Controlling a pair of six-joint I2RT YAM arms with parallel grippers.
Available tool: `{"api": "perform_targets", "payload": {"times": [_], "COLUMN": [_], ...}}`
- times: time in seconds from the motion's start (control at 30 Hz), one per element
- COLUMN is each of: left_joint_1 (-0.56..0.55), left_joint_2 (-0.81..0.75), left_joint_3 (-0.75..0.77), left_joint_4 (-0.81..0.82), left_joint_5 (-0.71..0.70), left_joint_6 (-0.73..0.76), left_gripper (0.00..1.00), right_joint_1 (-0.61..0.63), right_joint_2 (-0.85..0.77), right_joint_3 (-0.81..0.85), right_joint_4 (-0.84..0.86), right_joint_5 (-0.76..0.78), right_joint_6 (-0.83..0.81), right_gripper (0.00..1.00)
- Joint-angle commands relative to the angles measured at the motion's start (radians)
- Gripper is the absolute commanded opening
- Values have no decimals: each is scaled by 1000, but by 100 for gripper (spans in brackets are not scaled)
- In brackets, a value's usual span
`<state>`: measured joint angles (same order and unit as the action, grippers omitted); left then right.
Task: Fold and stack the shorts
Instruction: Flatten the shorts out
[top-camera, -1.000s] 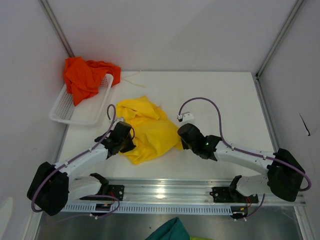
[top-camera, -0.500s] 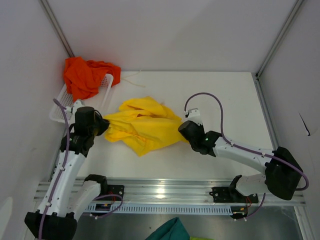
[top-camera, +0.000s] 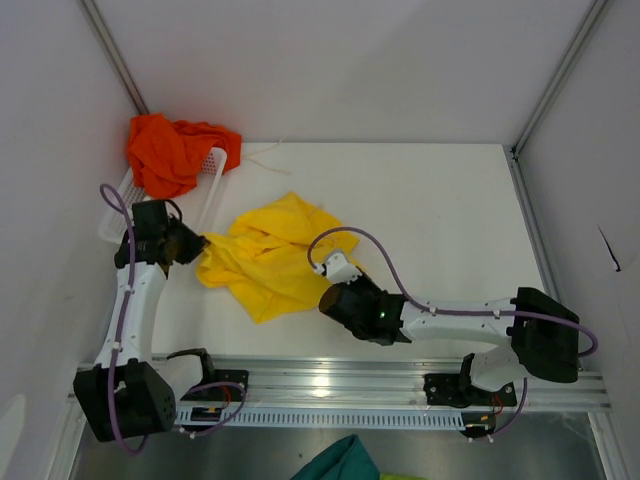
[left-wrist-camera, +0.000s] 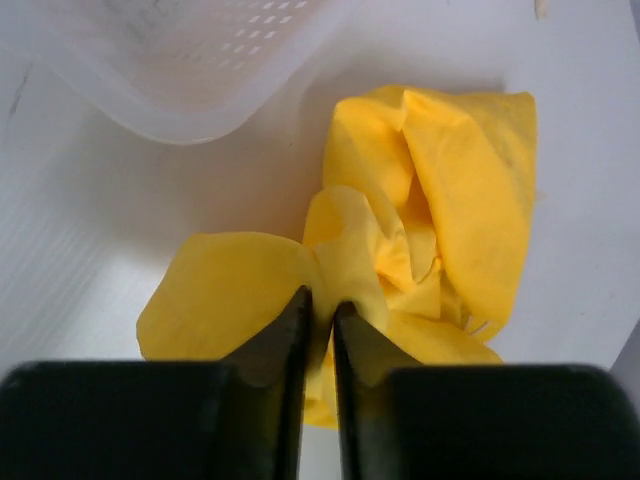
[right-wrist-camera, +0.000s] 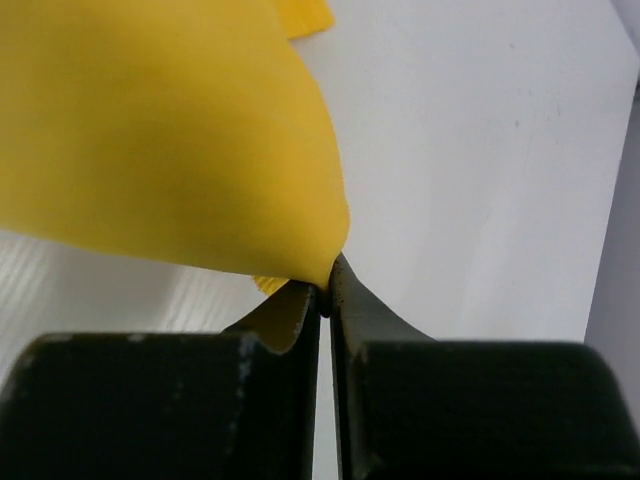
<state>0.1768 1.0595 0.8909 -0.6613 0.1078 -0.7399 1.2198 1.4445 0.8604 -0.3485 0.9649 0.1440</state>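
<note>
The yellow shorts lie crumpled at the table's left-centre. My left gripper is shut on their left edge, close to the basket. In the left wrist view the fabric is bunched between the closed fingertips of that gripper. My right gripper is shut on the near right corner. The right wrist view shows the cloth pinched at the tips of this gripper. The orange-red shorts are heaped over the far end of the white basket.
The white basket stands at the far left against the side wall. A teal-green cloth pokes up below the arms' rail. The enclosure walls close in the table on the left, right and back.
My left arm swung left toward the basket, dragging the yellow shorts' left edge with it. The right gripper kept its corner in nearly the same place.
</note>
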Motion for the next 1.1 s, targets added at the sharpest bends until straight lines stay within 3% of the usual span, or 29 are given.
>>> {"api": "perform_targets", "payload": {"times": [0.0,0.07,0.1,0.17,0.2,0.3,0.33,0.6,0.83,1.07], "left_joint_1": [7,6,3,-16,-20,-46,-57,-341,-651,-922], "left_joint_2": [-24,-50,-62,-114,-133,-208,-243,-392,-227,-104], "left_joint_3": [74,95,101,117,120,80,28,-213,-218,-98], "left_joint_4": [42,19,-4,-40,-52,-72,-72,12,81,68], "left_joint_5": [37,-14,-34,-62,-66,-31,4,29,-130,-324], "left_joint_6": [79,112,119,134,135,143,140,30,-13,45], "left_gripper": [19,48,76,90,95,97,97,96,95,97], "right_joint_1": [81,93,96,96,95,80,57,-124,-174,-218], "right_joint_2": [-29,-41,-42,-38,-39,-71,-85,-222,-266,-395], "right_joint_3": [-27,-34,-28,-1,6,14,8,-110,-170,-279], "right_joint_4": [196,215,212,206,200,203,210,238,221,243], "right_joint_5": [-14,-47,-69,-136,-155,-287,-349,-594,-640,-707], "right_joint_6": [-177,-213,-216,-216,-204,-172,-158,-34,5,83], "right_gripper": [6,12,14,19,27,40,48,62,79,82]}}
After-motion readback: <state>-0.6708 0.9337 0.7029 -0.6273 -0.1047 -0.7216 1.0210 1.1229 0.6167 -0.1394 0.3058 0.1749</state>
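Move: The left hand still pinches the left end of the shorts; their near edge, where it goes next, lies about 17 cm to its right, 12 cm back and 12 cm below. The basket is some 11 cm ahead and 10 cm left of it, the orange cloth about 23 cm ahead and 7 cm left. The right hand still pinches the right-hand corner at its fingertips; the near edge is roughly 13 cm to its left and 8 cm back, 9 cm lower. The left fingers open wide and let go of the left end of the shorts while the hand rises about 6 cm, then it swings some 17 cm right and 9 cm back and sinks again, turning about 40 degrees clockwise, to hover open over the near edge. The right hand draws its corner left and a little back for about 6 cm while its fingers open, then eases rightward again, rolling left side up and tipping down, and ends open and free just behind that corner. ##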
